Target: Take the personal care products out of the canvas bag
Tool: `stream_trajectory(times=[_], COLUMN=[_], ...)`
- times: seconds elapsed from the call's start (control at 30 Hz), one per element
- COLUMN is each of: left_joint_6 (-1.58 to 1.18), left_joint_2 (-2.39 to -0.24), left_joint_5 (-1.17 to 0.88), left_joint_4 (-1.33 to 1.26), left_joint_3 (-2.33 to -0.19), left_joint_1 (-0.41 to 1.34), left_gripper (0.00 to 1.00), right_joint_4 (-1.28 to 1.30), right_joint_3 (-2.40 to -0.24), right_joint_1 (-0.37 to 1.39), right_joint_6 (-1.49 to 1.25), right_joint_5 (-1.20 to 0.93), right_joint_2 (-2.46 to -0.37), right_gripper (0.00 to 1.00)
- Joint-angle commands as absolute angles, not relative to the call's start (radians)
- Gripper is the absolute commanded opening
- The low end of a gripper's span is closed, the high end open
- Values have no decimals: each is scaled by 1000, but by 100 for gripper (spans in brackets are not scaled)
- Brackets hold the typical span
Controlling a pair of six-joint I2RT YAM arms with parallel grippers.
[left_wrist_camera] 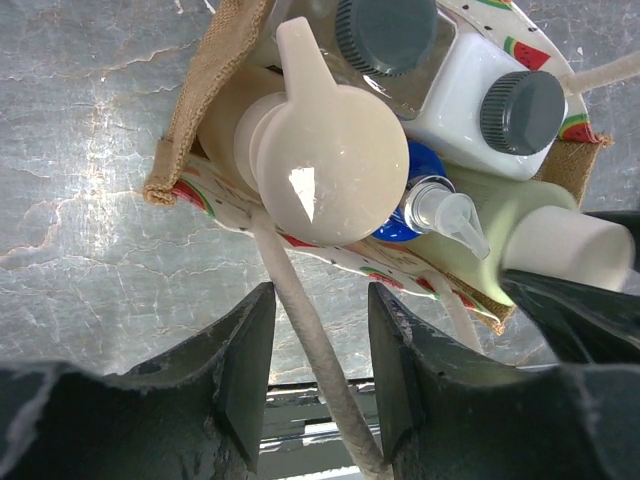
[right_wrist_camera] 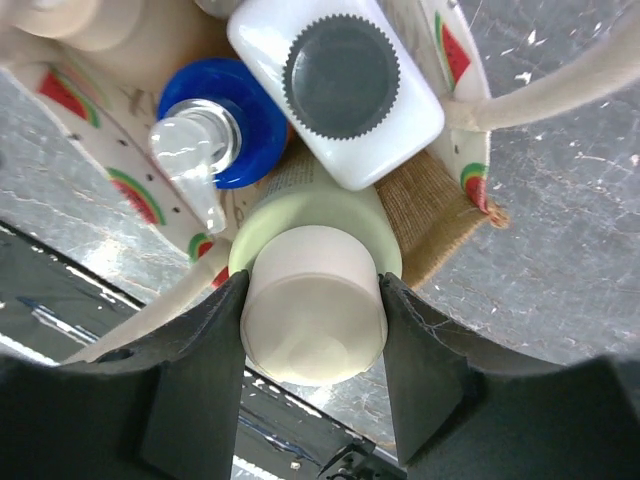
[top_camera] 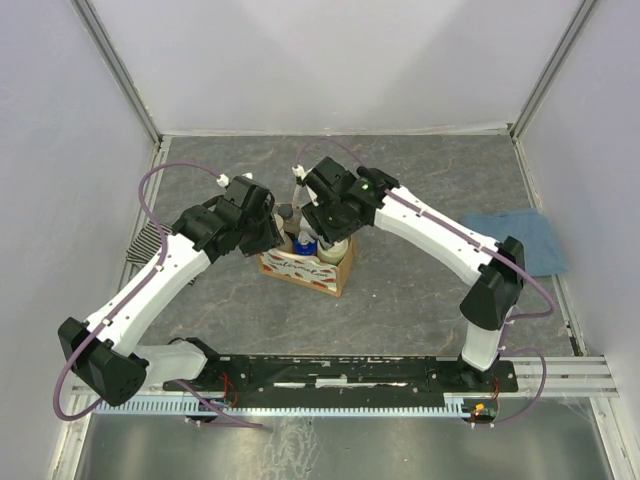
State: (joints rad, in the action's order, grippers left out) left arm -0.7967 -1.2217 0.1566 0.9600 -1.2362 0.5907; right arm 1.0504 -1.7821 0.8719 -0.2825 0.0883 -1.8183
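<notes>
The canvas bag (top_camera: 300, 268) stands mid-table with the personal care products upright inside. In the left wrist view I look down on the tan pump bottle (left_wrist_camera: 320, 160), a white bottle with a black cap (left_wrist_camera: 520, 110) and the blue-capped bottle (left_wrist_camera: 420, 170). My left gripper (left_wrist_camera: 320, 300) is open, and the bag's cream handle (left_wrist_camera: 300, 320) runs loosely between its fingers. My right gripper (right_wrist_camera: 312, 290) is shut on the cream cap (right_wrist_camera: 312, 320) of the pale yellow-green bottle (right_wrist_camera: 300, 205), which is still in the bag's corner beside the burlap wall (right_wrist_camera: 430, 210).
A folded blue cloth (top_camera: 520, 240) lies at the right side of the table. A striped cloth (top_camera: 145, 245) sits at the left edge. The arms' mounting rail (top_camera: 340, 375) runs along the near edge. Both wrists crowd above the bag.
</notes>
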Motion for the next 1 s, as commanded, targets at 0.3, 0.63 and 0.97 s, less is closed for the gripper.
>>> stream_trajectory(times=[0.3,0.63,0.97], left_joint_6=[-830,-828,-817], left_joint_2=[-1190,-1200,-1227], left_joint_5=[142,102,64], left_joint_4=[913,874,853], left_joint_3=[-1220,-1204,-1223], left_joint_1=[589,589,589], left_gripper=[49,49,50], right_joint_4=[1266,1169,704], right_joint_3=[-2323,-2146,-1534], right_joint_1=[833,626,458], right_joint_6=[-209,-207,-245], right_joint_5=[289,262,308], right_joint_2=[-1764,-1642,-1537], right_gripper=[20,20,19])
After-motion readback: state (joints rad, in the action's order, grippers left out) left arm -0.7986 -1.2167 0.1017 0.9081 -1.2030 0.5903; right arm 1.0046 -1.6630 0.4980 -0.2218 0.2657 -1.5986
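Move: The right hand already has the green bottle by its white cap, partly raised out of the bag, whose middle is roughly 1 cm ahead, 5 cm left and 13 cm below. The open table it is taken to lies some 8 cm ahead, 17 cm right and 18 cm down; the blue cloth is about 8 cm ahead and 42 cm right, at table level. The white bottle is about 5 cm ahead and 3 cm left, the blue pump bottle level and 5 cm left, both about 10 cm lower. From the left hand that open spot lies about 9 cm ahead, 28 cm right and 20 cm below. Keeping its pinch on the white cap, the right hand draws the green bottle up out of the bag by about 16 cm, at first almost straight up. It then arcs about 16 cm to the right and some 8 cm forward over open table towards the blue cloth, turning about 25 degrees clockwise, and sinks fast over the last part with the fingers still shut on the cap. ##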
